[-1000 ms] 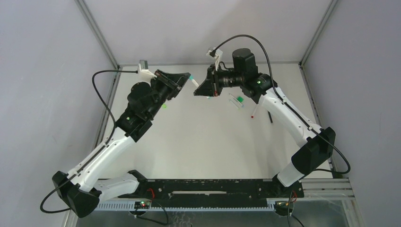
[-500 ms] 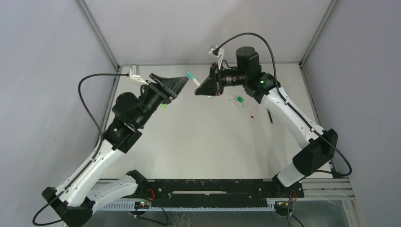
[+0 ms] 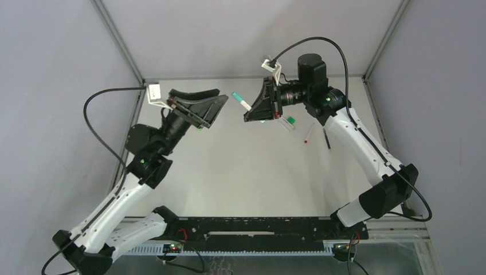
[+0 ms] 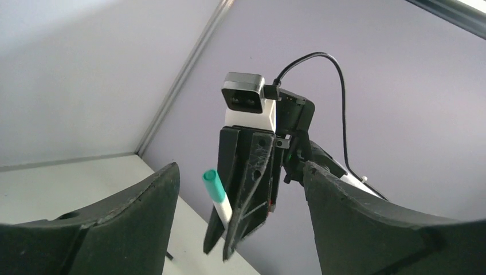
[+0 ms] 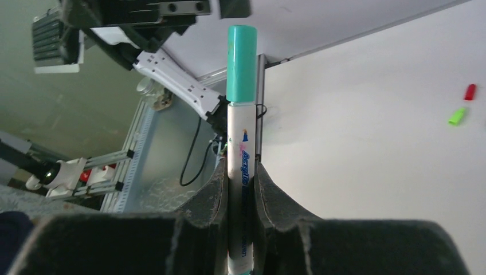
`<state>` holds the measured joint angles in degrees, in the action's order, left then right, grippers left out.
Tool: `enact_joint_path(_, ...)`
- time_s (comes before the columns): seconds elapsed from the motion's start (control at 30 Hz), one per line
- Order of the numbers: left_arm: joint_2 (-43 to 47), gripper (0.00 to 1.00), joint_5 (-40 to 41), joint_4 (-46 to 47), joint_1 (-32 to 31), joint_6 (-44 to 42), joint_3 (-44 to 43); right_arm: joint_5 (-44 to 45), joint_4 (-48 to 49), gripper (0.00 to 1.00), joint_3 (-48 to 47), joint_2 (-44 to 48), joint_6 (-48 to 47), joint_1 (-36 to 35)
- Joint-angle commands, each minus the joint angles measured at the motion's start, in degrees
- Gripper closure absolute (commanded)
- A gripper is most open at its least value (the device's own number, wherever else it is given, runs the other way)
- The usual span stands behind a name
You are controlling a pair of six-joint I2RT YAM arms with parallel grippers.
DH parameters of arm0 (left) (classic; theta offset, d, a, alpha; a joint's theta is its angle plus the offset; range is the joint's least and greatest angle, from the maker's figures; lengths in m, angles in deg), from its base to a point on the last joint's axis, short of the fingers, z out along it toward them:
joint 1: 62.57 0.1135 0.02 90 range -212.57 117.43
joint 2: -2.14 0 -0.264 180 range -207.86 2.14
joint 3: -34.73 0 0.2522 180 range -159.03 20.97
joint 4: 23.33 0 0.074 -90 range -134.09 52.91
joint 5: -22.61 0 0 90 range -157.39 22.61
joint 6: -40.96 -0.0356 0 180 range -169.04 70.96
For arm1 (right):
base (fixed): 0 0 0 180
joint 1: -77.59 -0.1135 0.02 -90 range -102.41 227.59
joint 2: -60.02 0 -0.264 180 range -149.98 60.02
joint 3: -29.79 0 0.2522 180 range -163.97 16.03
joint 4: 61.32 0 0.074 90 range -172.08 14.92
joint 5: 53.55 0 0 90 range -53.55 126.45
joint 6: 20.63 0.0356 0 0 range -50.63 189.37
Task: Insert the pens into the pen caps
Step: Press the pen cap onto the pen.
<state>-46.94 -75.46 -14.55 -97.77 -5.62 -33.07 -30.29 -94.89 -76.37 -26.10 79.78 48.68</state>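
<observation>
My right gripper is shut on a white pen, which wears a teal pen cap on its free end. In the right wrist view the pen stands upright between the pads, with the teal cap on top. To its left my left gripper stands open and empty, a short gap away from the cap. The left wrist view shows the capped pen between its wide-apart fingers. On the table lie a clear pen with a green end, a red-tipped pen and a thin dark pen.
A red cap and a bright green cap lie loose on the white table. Grey walls with metal posts close in the back and both sides. The arm bases and a black rail run along the near edge.
The left gripper has opened, let go of the teal cap and drawn back to the left. The cap stays on the pen. The right gripper has shifted slightly right with the pen.
</observation>
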Motion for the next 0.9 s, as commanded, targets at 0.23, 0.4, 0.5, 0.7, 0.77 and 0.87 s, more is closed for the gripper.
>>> enact_joint_path(0.23, -9.85, 0.38, -6.53, 7.34, 0.62, 4.7, -8.03, -6.6, -0.94, 1.0, -1.03, 2.73, 0.28, 0.43)
enact_joint_path(0.4, -10.51, 0.46, -6.94, 7.38, 0.57, 6.2, -8.08, -5.85, -0.93, 1.0, -1.37, 2.5, 0.68, 0.43)
enact_joint_path(0.5, -10.59, 0.49, -7.51, 7.45, 0.51, 7.12, -7.77, -5.37, -0.93, 1.0, -1.62, 2.3, 0.96, 0.43)
enact_joint_path(0.7, -10.43, 0.51, -7.92, 7.62, 0.22, 7.82, -6.59, -5.07, -0.16, 1.0, -2.08, 1.98, 2.09, 0.6)
enact_joint_path(0.77, -10.39, 0.52, -7.85, 7.6, 0.14, 7.97, -5.99, -5.07, 0.03, 1.0, -2.17, 1.85, 2.34, 0.61)
enact_joint_path(0.87, -10.61, 0.54, -7.94, 7.6, 0.09, 8.06, -5.78, -5.11, 0.3, 1.0, -2.13, 1.71, 2.68, 0.52)
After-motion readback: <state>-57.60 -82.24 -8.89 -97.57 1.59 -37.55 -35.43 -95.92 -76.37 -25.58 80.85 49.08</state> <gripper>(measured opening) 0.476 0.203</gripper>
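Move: The teal cap, already on the pen held by the right fingers, lies about 5 cm to the left hand's right, some 3 cm ahead and roughly 3 cm lower. The right fingertips are its close neighbour, about 8 cm to the left hand's right, 2 cm back and 3 cm lower. From the right hand, the cap is around 5 cm ahead and 3 cm left, about level. With the right fingers still pinching the pen, the left hand moves about 4 cm right and a little forward to the teal cap's end, then eases back slightly. Its wide-open fingers close to about half as it turns some 10 degrees clockwise; whether they touch the cap can't be made out. The right hand draws the pen back about 2 cm and then holds still. ##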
